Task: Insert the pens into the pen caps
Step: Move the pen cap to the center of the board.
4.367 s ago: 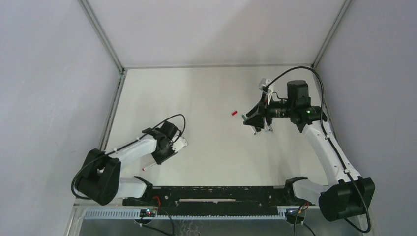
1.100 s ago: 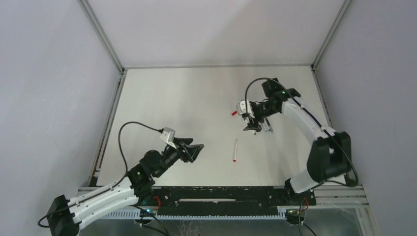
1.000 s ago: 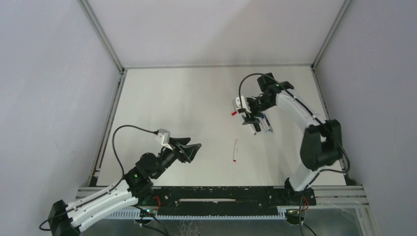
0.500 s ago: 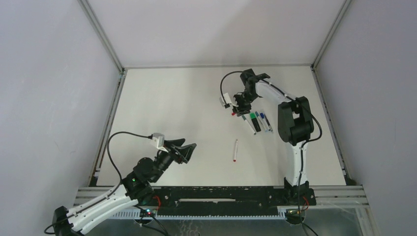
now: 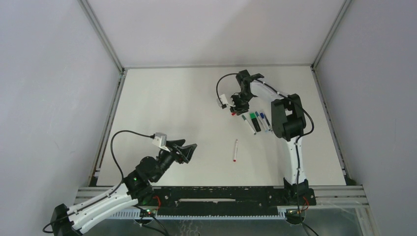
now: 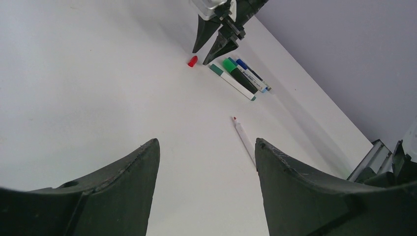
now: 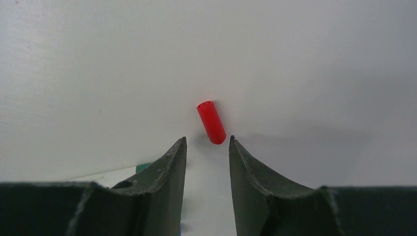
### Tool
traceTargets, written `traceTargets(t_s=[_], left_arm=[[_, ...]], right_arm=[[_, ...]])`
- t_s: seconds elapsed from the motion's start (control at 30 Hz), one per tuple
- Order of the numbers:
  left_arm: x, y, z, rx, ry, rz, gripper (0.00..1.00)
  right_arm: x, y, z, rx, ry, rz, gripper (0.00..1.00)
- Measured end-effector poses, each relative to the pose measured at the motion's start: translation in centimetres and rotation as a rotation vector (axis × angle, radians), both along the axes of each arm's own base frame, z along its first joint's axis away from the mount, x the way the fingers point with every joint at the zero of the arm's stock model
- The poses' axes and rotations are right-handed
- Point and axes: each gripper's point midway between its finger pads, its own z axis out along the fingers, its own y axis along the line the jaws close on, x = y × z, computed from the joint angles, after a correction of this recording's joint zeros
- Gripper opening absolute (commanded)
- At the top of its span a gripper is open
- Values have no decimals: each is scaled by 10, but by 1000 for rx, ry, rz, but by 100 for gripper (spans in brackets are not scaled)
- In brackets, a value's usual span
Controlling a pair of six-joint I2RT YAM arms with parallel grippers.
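A small red pen cap [image 7: 211,122] lies on the white table, tilted, its near end just at the tips of my right gripper [image 7: 207,138]. That gripper is open with a narrow gap and holds nothing. From above, the cap [image 5: 233,113] sits at the right gripper [image 5: 236,109], left of a row of several pens [image 5: 256,121] with green and blue ends. One slim white pen with a red tip [image 5: 235,150] lies alone nearer the front. My left gripper [image 5: 187,150] hovers wide open and empty, well left of that pen [image 6: 244,137].
The left wrist view shows the red cap [image 6: 192,61] beside the right gripper's fingers [image 6: 221,46], with the pen row [image 6: 239,78] just to the right. A metal frame rail [image 5: 112,123] bounds the table's left edge.
The right gripper came down to the red cap, and its jaws narrowed. The left arm rose and moved aside, and its gripper opened.
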Motion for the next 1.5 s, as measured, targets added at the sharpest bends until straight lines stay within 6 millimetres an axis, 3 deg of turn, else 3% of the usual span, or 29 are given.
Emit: traceTargets(t_s=[0.33,0.53,1.07,1.2,1.5], left_arm=[[0,0,1,-4,-3,2,75],[0,2,6,-19,-14,4,75],[-4,5,14,-60,-22,-2,74],[-6,6,18,-88,-21,-3,73],[-11,8,27,-179,5,-7,73]], right_arm=[[2,17,-6,-8,8,11,37],[1,17,-11,-29,24,-2,33],[-4,19,-13,-81,73,-109,0],[-21,32,-12,-68,127,-242,0],[-95,74,-13,-20,352,-795,0]])
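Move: The red cap lies just under my right fingertips, some 2 cm to the left, level fore and aft, and 2 cm lower. From that hand, the white green-ended pen is about 5 cm back and 4 cm right, the black marker 4 cm back and 7 cm right, and the uncapped red pen roughly 17 cm back and 1 cm left. From my left hand the cap is about 24 cm ahead, 14 cm right and 14 cm below. My right hand eases about 2 cm left and 1 cm down onto the red cap and shuts the fingers, pinching it. Then, staying low, I carry it back about 9 cm and left 5 cm or so towards the middle of the board, rolling the wrist some 50 degrees clockwise on the way. My empty left hand rises nearly 3 cm, fingers still open. ##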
